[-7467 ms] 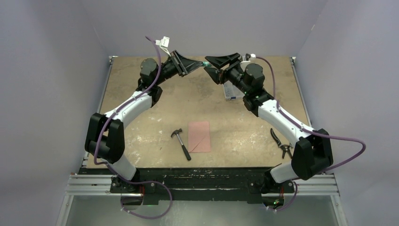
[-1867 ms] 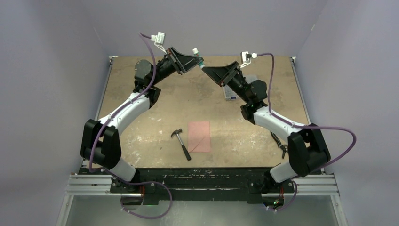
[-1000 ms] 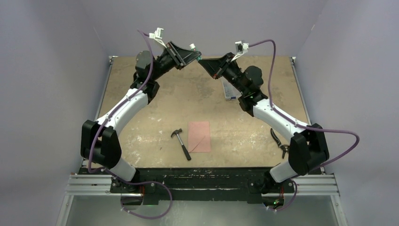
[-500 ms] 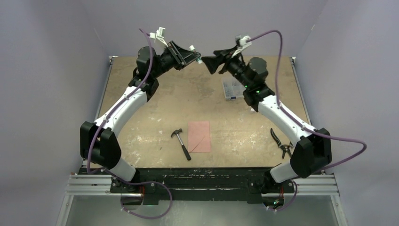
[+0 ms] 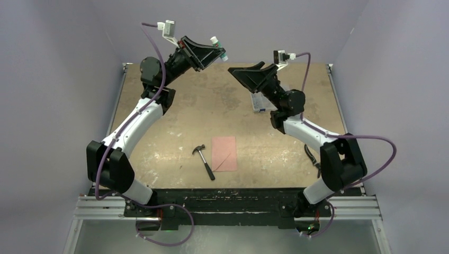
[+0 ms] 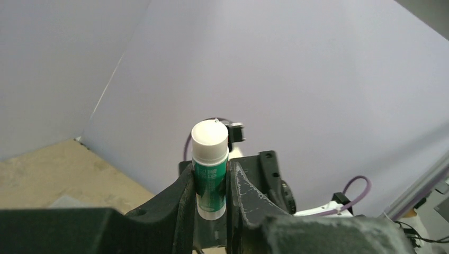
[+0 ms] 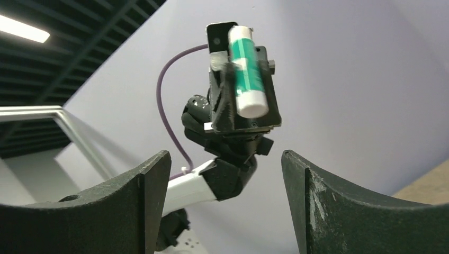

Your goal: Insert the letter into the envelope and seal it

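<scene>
The pink envelope (image 5: 224,153) lies flat on the table near the front, with a diagonal edge showing on its face. The letter is hidden; no separate sheet shows. My left gripper (image 5: 216,48) is raised high over the back of the table, shut on a green glue stick (image 6: 210,169) with a white cap. Across a gap, my right gripper (image 5: 246,67) is open and empty. In the right wrist view the glue stick (image 7: 246,71) shows beyond and above the right gripper (image 7: 225,156).
A hammer (image 5: 204,160) lies just left of the envelope. Pliers (image 5: 316,160) rest by the table's right edge. A clear plastic box (image 5: 261,103) sits at the back right under the right arm. Purple walls close in the back and sides.
The right gripper went from shut at the glue stick's tip to open and drew back to the right. The left arm lifted the glue stick up and to the left.
</scene>
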Robot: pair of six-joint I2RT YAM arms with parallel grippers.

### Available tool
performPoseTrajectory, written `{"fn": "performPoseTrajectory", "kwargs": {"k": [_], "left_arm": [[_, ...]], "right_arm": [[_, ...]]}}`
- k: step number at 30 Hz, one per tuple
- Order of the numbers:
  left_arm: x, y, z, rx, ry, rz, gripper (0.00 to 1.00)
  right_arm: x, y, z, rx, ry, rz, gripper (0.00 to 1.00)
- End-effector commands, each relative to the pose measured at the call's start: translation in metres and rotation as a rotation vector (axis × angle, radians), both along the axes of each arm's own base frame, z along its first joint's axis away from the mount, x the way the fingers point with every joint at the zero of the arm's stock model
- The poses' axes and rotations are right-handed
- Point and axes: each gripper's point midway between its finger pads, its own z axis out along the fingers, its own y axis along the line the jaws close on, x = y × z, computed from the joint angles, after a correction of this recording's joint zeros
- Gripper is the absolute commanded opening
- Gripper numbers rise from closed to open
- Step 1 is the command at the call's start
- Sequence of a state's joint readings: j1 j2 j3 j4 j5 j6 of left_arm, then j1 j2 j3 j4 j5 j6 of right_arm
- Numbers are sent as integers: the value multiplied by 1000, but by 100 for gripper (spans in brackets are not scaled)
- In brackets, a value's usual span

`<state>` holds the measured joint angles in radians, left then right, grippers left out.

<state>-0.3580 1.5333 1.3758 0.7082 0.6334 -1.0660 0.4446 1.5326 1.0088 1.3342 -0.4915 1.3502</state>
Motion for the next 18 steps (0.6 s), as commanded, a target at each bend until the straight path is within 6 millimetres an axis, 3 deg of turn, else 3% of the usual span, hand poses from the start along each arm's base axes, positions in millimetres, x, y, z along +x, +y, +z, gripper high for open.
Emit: {"fn": "performPoseTrajectory", "kwargs": {"k": [1,10,14,18], "left_arm": [[-38,9,37,-83,-162,-70,0],[-48,7,39,-91,-181,-94,0],[-50,8,39,-97,-187,-95,0],[-50,7,38,-104,-175,-109,0]], "right_arm": [[-31,-4,38,157,-55,161,77],[-15,10,51,190,-18,188,61],[-3,11,47,202,48,175,49],[4,15,43,191,76,172,47]]}}
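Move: My left hand already holds the glue stick upright-ish in its fingertips, its middle practically at the pinch point, maybe 1 cm above it. From my open, empty right hand the stick's middle lies about 5 cm ahead, some 4 cm to the left and roughly 4 cm higher, with its white base end nearest to my right fingers. The envelope and the other things lie far below on the table. I bring my right hand to the glue stick's base, first not quite 2 cm left, then about 2.5 cm up, turning the wrist some 10 degrees counter-clockwise while the fingers close from wide to about half open, not yet gripping. Meanwhile my left hand keeps its hold and carries the stick about 2.5 cm back towards my right fingers and 1.5 cm up, tilting slightly. ##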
